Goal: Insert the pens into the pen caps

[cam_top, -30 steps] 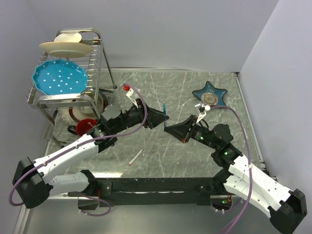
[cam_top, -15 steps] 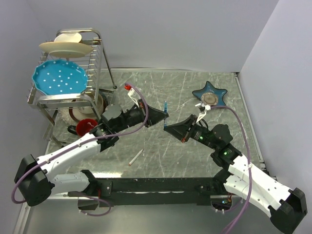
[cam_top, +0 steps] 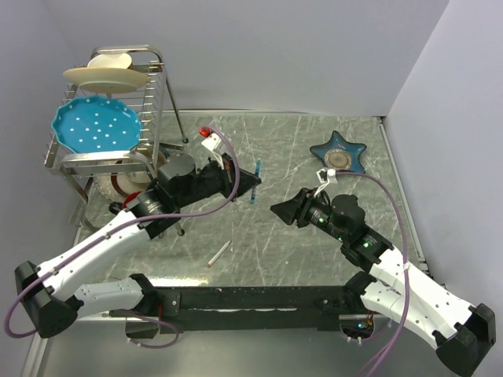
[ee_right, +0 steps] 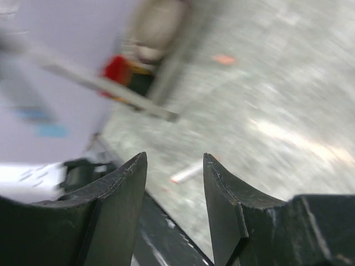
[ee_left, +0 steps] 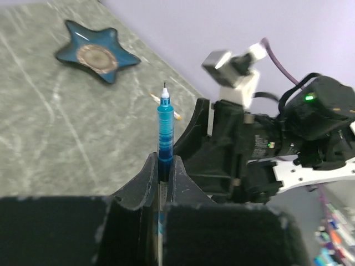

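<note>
My left gripper point(cam_top: 255, 183) point(ee_left: 165, 160) is shut on a blue pen point(cam_top: 255, 179) point(ee_left: 165, 128), held above the table's middle. The pen's bare tip sticks out beyond the fingers; its other end sticks out on the far side. My right gripper point(cam_top: 275, 210) point(ee_right: 175, 160) stands open and empty, a short way right of the pen. A white pen with a red end point(cam_top: 218, 254) point(ee_right: 186, 173) lies on the table near the front edge. Another slim white pen with an orange end point(ee_left: 168, 107) lies near the star dish. A small orange blur point(ee_right: 224, 58) may be a pen cap; it is too blurred to tell.
A wire dish rack point(cam_top: 161, 94) with a blue plate and a cream plate stands at the back left, with a red cup point(cam_top: 140, 203) at its foot. A blue star-shaped dish point(cam_top: 338, 151) point(ee_left: 97, 52) sits at the back right. Walls close in the back and right.
My left gripper shut on the blue pen and drew it slightly left. My right gripper let go of it, opened and backed off to the right.
</note>
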Action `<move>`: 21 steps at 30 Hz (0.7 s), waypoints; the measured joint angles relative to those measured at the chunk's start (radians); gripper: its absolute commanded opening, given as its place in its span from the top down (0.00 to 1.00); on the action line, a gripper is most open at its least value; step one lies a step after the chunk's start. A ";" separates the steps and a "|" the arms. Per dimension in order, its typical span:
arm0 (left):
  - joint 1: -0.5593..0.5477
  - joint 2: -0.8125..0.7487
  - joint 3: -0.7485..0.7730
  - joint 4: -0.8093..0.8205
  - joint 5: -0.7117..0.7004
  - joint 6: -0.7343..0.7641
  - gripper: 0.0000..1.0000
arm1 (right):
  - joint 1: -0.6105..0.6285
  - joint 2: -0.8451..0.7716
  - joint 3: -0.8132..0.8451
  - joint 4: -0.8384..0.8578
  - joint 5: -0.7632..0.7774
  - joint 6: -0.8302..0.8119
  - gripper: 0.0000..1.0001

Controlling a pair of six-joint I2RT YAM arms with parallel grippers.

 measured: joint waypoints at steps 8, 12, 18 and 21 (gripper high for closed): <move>0.000 -0.066 0.044 -0.166 -0.048 0.168 0.99 | -0.017 0.113 0.074 -0.417 0.388 0.174 0.49; 0.000 -0.114 -0.027 -0.179 -0.078 0.201 0.99 | -0.076 0.204 0.138 -0.557 0.523 0.340 0.62; 0.000 -0.182 -0.123 -0.187 -0.109 0.224 0.99 | -0.247 0.247 0.098 -0.566 0.612 0.397 0.92; 0.000 -0.190 -0.126 -0.178 -0.120 0.227 0.99 | -0.309 0.264 0.067 -0.554 0.629 0.389 0.94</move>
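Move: The right hand, empty and half open, has the small clear pen cap on the table about 13 cm to its right, 5 cm farther out and some 22 cm below. The yellow cap lies roughly 10 cm right of the clear cap and 9 cm nearer the base; the blue star dish is about 24 cm beyond it and 5 cm to its right. From the left hand, already holding the blue pen, the clear cap is some 27 cm right, 3 cm ahead and 33 cm below. The emptied right hand swings away from the left hand and the blue pen, going some 18 cm right and 14 cm down with a smaller reach forward, towards the clear cap, while it turns about 60 degrees clockwise, tips its fingers down steeply and shuts them on nothing late in the move. The left hand keeps the blue pen pinched and carries it about 5 cm left, first rising a little and then sinking some 4 cm overall, its left side rolling up slightly. ##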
